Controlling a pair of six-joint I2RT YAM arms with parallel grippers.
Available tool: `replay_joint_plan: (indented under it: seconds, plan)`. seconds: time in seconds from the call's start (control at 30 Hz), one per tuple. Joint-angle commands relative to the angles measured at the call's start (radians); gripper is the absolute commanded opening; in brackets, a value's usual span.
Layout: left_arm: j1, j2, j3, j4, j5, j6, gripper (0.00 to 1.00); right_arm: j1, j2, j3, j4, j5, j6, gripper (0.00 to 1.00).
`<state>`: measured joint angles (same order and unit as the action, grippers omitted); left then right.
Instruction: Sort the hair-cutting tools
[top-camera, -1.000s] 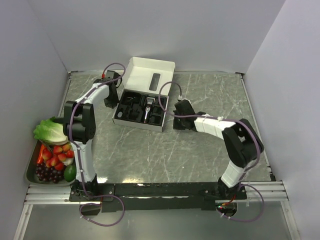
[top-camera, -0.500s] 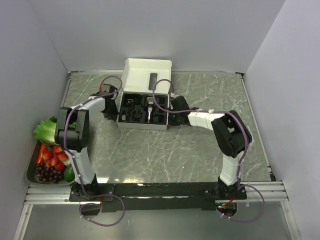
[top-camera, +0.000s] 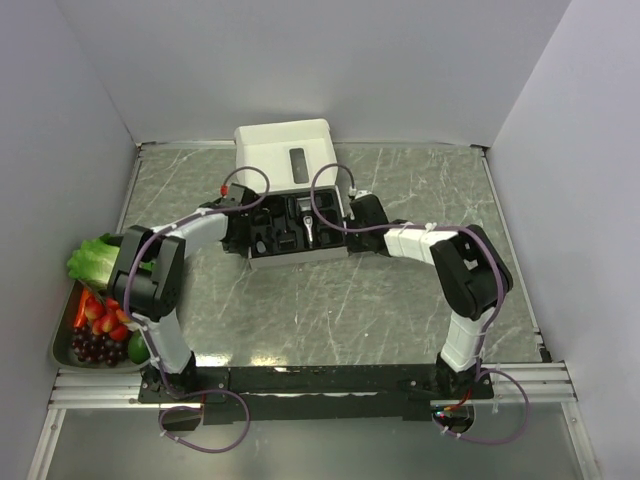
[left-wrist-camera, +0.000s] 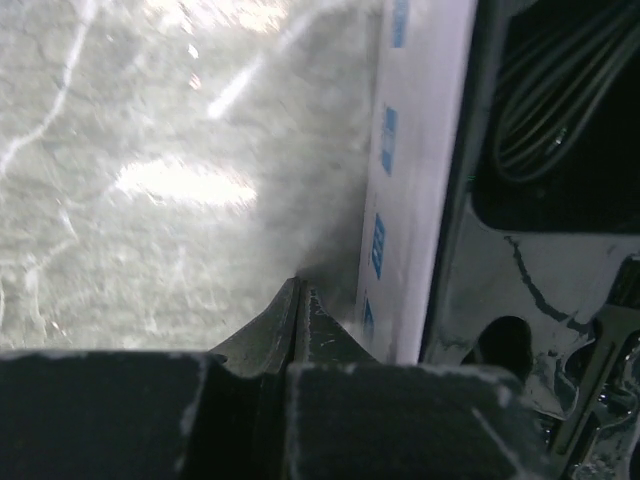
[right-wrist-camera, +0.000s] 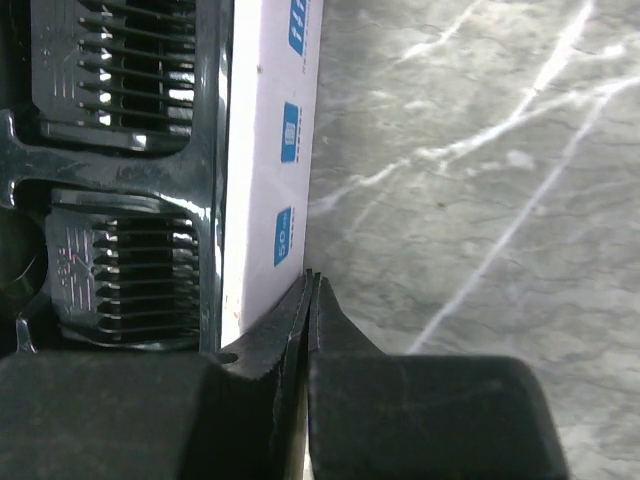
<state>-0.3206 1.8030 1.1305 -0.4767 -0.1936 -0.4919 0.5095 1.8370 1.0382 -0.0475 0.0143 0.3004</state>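
Observation:
The hair-cutting tools lie in the black insert of an open white box (top-camera: 262, 254) at mid-table. The slim black-and-silver clipper (top-camera: 308, 226) lies in the insert. Two black comb attachments (right-wrist-camera: 120, 60) (right-wrist-camera: 125, 270) show in the right wrist view, and a coiled cord (left-wrist-camera: 560, 90) shows in the left wrist view. My left gripper (top-camera: 232, 226) (left-wrist-camera: 300, 290) is shut, its tip against the box's left wall (left-wrist-camera: 415, 180). My right gripper (top-camera: 352, 215) (right-wrist-camera: 311, 280) is shut against the box's right wall (right-wrist-camera: 275, 150). Neither holds anything.
The box lid (top-camera: 285, 150) stands open toward the back wall. A metal tray (top-camera: 58, 350) with strawberries, grapes and a lettuce (top-camera: 100, 262) sits at the left table edge, beside the left arm's elbow.
Both shut grippers have closed in on the box's two sides. The box has turned counter-clockwise, past square to slightly skewed the other way, and its lid has shifted left.

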Motion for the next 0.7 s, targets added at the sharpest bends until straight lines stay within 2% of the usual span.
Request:
replay_joint_plan:
  seconds: [0.0, 0.2, 0.43, 0.67]
  plan:
    - [-0.127, -0.027, -0.037, 0.055, 0.105, -0.102, 0.01, 0.037, -0.050, -0.079, 0.029, -0.080, -0.012, 0.00]
    - [-0.198, -0.083, -0.100, 0.064, 0.082, -0.143, 0.01, 0.070, -0.103, -0.142, 0.023, -0.102, 0.009, 0.00]
    - [-0.296, -0.160, -0.173, 0.056, 0.028, -0.198, 0.01, 0.158, -0.223, -0.234, -0.017, -0.036, 0.046, 0.00]
    - [-0.334, -0.258, -0.242, 0.023, -0.024, -0.250, 0.01, 0.271, -0.341, -0.312, -0.067, 0.050, 0.074, 0.00]
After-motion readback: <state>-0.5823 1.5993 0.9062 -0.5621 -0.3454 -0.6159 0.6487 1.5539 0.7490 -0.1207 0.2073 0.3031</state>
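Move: The open tool box sits between the two shut grippers, their tips down beside its side walls: its middle lies about 12 cm right and 4 cm ahead of the left hand, and about 13 cm left and 5 cm ahead of the right hand, roughly level with both. The clipper in it is some 16 cm right and 5 cm ahead of the left hand. The raised lid lies beyond the tray, 22 cm ahead and 11 cm right of the left hand. The box, still held between the shut fingertips of both hands at its side walls, is drawn along the table back towards the robot. Each hand travels about 9 cm back and 3 cm to the right at constant height; the right one first eases rightward and then pulls back faster. Both wrists roll slightly in opposite ways, and the fingers stay closed. ##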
